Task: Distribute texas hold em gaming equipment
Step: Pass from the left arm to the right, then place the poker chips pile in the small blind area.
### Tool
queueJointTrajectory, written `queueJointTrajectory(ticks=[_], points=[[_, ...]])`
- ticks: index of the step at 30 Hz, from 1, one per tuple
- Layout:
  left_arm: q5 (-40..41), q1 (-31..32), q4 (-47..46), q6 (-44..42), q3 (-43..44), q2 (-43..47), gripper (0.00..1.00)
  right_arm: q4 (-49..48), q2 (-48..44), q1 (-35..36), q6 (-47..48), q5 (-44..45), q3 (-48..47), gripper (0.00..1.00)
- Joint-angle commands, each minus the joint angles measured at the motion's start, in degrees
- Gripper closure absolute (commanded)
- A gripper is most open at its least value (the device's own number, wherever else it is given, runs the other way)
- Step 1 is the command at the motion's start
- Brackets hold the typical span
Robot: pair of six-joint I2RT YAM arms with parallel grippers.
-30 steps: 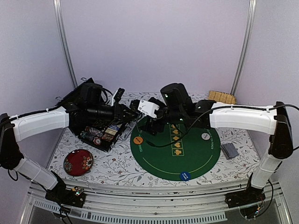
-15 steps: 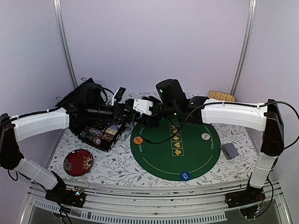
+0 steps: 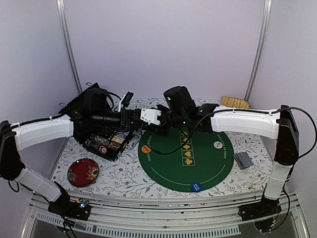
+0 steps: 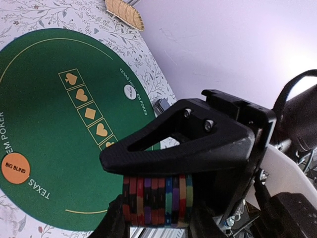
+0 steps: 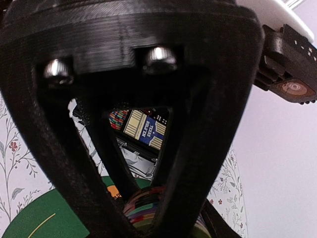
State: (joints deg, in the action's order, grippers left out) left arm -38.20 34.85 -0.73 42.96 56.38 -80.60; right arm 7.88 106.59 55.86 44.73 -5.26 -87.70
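Observation:
A stack of striped red, green and blue poker chips (image 4: 157, 198) hangs on its side above the far left of the green mat (image 3: 198, 163). My left gripper (image 4: 157, 220) is shut on the stack's two end faces. My right gripper (image 3: 148, 125) meets the left gripper (image 3: 138, 123) there. One right finger (image 4: 198, 146) lies flat along the chips' rims. In the right wrist view the stack (image 5: 143, 208) sits between my right gripper (image 5: 148, 213), whose jaws are closed in on it. An orange disc (image 3: 146, 148), a white disc (image 3: 218, 145), a blue disc (image 3: 195, 187) and cards (image 3: 242, 159) lie below.
An open black case (image 3: 106, 141) with more chips and a card box (image 5: 143, 130) stands left of the mat. The dark red floral dish (image 3: 82, 172) lies at the front left. A tan woven piece (image 3: 234, 102) sits at the back right. Purple walls enclose the table.
My right arm has moved slightly left beside the left gripper, and its jaws have narrowed from wide open onto the chip stack. The left arm has held still.

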Motion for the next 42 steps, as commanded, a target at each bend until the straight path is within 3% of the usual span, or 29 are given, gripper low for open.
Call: queueJointTrajectory(ticks=[1, 6, 7, 15, 21, 26, 31, 42], points=[[-1.66, 0.53, -2.63, 0.47, -0.50, -0.03, 1.00, -0.79, -0.71, 0.06, 0.29, 0.34, -0.89, 0.73], [-1.53, 0.30, -3.46, 0.47, -1.10, -1.36, 1.00, 2.10, -0.75, 0.32, -0.77, 0.16, -1.94, 0.92], [-1.53, 0.26, -3.48, 0.32, -1.10, -1.71, 0.95, 3.16, -0.75, 0.33, -1.37, 0.05, -2.28, 0.96], [-1.44, -0.78, -4.76, -0.33, -1.26, -2.42, 0.59, 10.50, -0.65, 0.25, -7.73, -0.96, -2.52, 0.98], [-2.34, -1.50, -4.62, -1.67, -1.35, -2.45, 0.39, 13.21, -0.92, -0.06, -11.10, -1.71, -1.53, 0.98], [-1.35, -3.50, -1.46, -3.76, -1.91, -1.71, 0.36, 15.82, -1.50, -1.19, -13.72, -1.84, -1.18, 0.98], [2.00, -9.33, 1.90, -5.73, -5.73, 1.85, 0.35, 18.78, -3.82, -2.61, -16.40, -0.53, 2.75, 0.98], [12.84, -17.58, 22.42, -21.07, 1.04, 7.52, 0.33, 24.03, -6.77, -3.81, -26.73, -3.82, 12.42, 0.98]])
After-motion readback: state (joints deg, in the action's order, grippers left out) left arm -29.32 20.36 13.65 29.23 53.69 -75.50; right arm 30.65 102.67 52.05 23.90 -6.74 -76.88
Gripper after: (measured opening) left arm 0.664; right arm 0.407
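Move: The chip stack sits at the fingertips of both my left and my right hand, already gripped by both. From my right hand, the green mat's middle, where the stack is heading, is some 20 cm right, 4 cm ahead and 24 cm below. The big blind button lies about 5 cm ahead of that hand and 23 cm below, neither left nor right. From my left hand, the open chip case is about 15 cm left, 12 cm ahead and 20 cm below. I keep the chip stack clamped round its rim in my right fingers and sink slightly with both hands while my left fingers open and let go of its ends. Then my left hand pulls away about 11 cm left and a little forward towards the case, while my right hand carries the stack down, right and slightly back over the mat, some 15 cm in all, its fingers tipping about 35 degrees further down. ##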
